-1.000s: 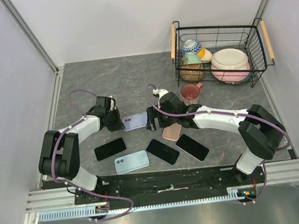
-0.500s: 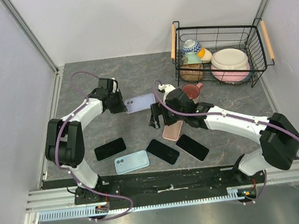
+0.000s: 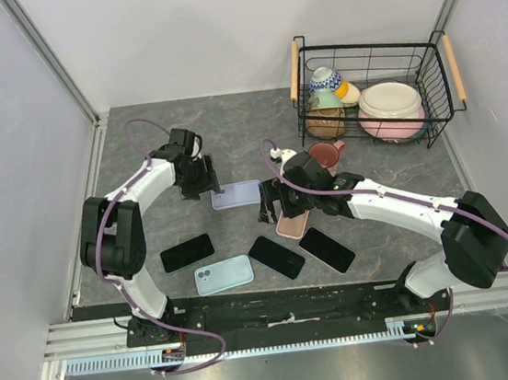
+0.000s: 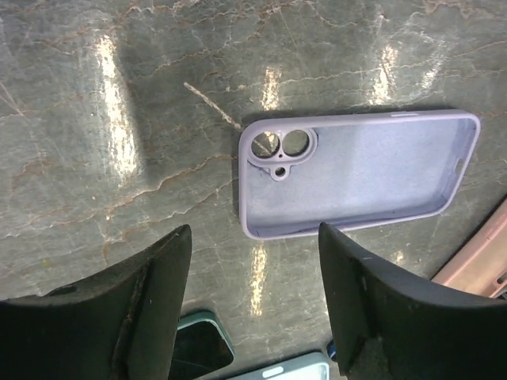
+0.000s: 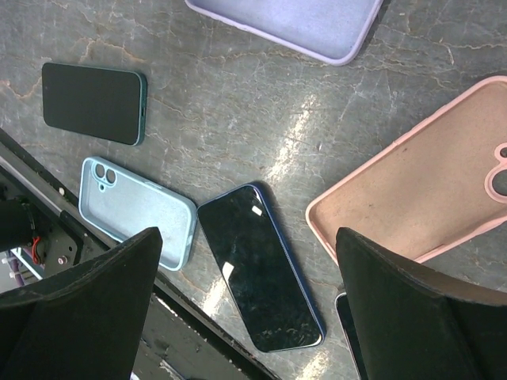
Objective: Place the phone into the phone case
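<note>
An empty lilac phone case [image 3: 238, 195] lies open side up on the table, its camera holes toward my left gripper [image 3: 210, 182]. The left wrist view shows that case [image 4: 356, 170] just beyond my left gripper [image 4: 253, 229], which is open and holds nothing. My right gripper [image 3: 270, 208] hovers open over a dark blue phone [image 5: 257, 265], with nothing between its fingers [image 5: 95, 301]. A pink case [image 3: 292, 223] lies under the right arm. The blue phone [image 3: 276, 257] sits near the front, and another black phone [image 3: 326, 250] lies to its right.
A green-edged phone [image 3: 187, 252] and a light blue case [image 3: 224, 274] lie at the front left. A maroon cup [image 3: 324, 155] stands behind the right arm. At the back right a wire basket [image 3: 431, 48] holds bowls and cups.
My left gripper has lifted the lilac case, carried it slightly to the back and opened, letting it go flat on the table. The right gripper shifted slightly right and stays open.
</note>
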Motion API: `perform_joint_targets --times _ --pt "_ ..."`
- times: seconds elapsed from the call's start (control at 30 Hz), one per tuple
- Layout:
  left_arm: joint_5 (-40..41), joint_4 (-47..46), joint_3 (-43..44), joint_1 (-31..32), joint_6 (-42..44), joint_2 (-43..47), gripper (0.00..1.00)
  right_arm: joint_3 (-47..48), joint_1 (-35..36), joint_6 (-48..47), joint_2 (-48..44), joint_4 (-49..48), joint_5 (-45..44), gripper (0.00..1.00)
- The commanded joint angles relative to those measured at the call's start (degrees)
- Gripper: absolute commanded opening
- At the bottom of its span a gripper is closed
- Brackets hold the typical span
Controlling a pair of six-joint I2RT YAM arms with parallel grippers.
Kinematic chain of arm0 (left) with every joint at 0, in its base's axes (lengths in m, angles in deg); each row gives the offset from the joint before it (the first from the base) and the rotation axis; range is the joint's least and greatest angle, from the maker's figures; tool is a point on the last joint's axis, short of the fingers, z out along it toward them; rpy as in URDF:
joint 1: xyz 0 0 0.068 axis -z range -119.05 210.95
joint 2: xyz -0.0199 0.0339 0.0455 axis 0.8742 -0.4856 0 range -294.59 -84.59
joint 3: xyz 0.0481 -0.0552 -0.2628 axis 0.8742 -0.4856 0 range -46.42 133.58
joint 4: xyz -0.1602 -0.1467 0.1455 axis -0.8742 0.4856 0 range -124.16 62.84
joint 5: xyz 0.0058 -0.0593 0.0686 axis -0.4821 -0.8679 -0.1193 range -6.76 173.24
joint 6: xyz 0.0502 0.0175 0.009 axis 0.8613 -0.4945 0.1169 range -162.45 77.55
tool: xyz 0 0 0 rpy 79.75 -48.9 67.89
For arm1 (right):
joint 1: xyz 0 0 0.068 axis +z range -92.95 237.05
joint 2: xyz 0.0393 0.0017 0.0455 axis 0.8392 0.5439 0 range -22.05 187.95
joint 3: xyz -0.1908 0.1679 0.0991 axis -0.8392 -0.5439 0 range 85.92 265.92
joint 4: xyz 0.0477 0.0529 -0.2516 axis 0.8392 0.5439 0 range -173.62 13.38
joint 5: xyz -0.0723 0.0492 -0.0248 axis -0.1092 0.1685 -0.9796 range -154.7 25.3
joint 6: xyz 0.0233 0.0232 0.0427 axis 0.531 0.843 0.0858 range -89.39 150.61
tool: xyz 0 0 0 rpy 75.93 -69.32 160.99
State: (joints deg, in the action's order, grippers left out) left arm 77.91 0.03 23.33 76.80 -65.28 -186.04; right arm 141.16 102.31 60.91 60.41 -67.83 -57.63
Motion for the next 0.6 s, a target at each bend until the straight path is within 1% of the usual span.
perform_joint_targets --times 0.0,0.07,0.13,0.2,0.23,0.3,0.33,0.5,0.57 --pt "-0.03 3.69 2.23 0.31 1.38 5.20 0.72 2.85 -0.25 0.63 -0.19 1.52 0.58 0.98" --pt "-3.89 3.16 0.39 0.40 1.47 8.71 0.72 3.99 -0.34 0.98 -0.80 2.05 -0.04 0.98" --pt "-9.95 2.02 -3.11 0.40 1.38 12.22 0.72 4.43 -0.69 1.25 -1.94 2.66 -1.09 0.98" --pt "-14.43 -1.05 -6.28 0.40 1.04 14.69 0.72 4.35 -1.04 1.69 -2.91 3.71 -1.88 0.98" --pt "-19.06 -2.63 -9.95 0.40 0.34 15.92 0.72 4.17 -1.13 1.69 -3.87 4.16 -2.93 0.98" --pt "-22.96 -6.85 -13.84 0.40 -0.63 19.44 0.72 2.77 -1.48 2.30 -5.02 6.08 -3.81 0.98" --pt "-26.37 -8.08 -17.25 0.40 -1.68 20.49 0.73 1.81 -1.49 2.74 -6.50 6.53 -4.08 0.98" --pt "-29.83 -14.75 -25.27 0.67 -5.20 25.33 0.74 -8.12 -2.19 5.46 -12.13 8.81 -2.94 0.98" --pt "-32.20 -17.22 -28.61 0.75 -6.08 25.51 0.74 -11.28 -2.36 7.66 -13.81 10.13 -1.89 0.98"
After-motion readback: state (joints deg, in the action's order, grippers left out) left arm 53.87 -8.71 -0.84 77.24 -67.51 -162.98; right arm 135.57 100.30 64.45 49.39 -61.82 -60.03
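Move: The light blue case, the likely next thing, lies about 23 cm back and 3 cm right of the left hand, some 4 cm lower, as does everything on the table. The lavender case, already let go, has its middle about 8 cm right and 1 cm ahead. The black phone is about 16 cm back and 7 cm left, the navy-edged phone about 20 cm back and 18 cm right. From the right hand the light blue case is about 13 cm back, 15 cm left and 11 cm below. The lavender case is left behind as the left hand, still open, first lifts about 5 cm, then swings back and somewhat right, about 11 cm back in all, sinking a little at the end towards the light blue case. Its fingers tilt over to the right by some 25 degrees. The right hand, still open and empty, shifts right about 4 cm and slightly back, rising then dipping. ##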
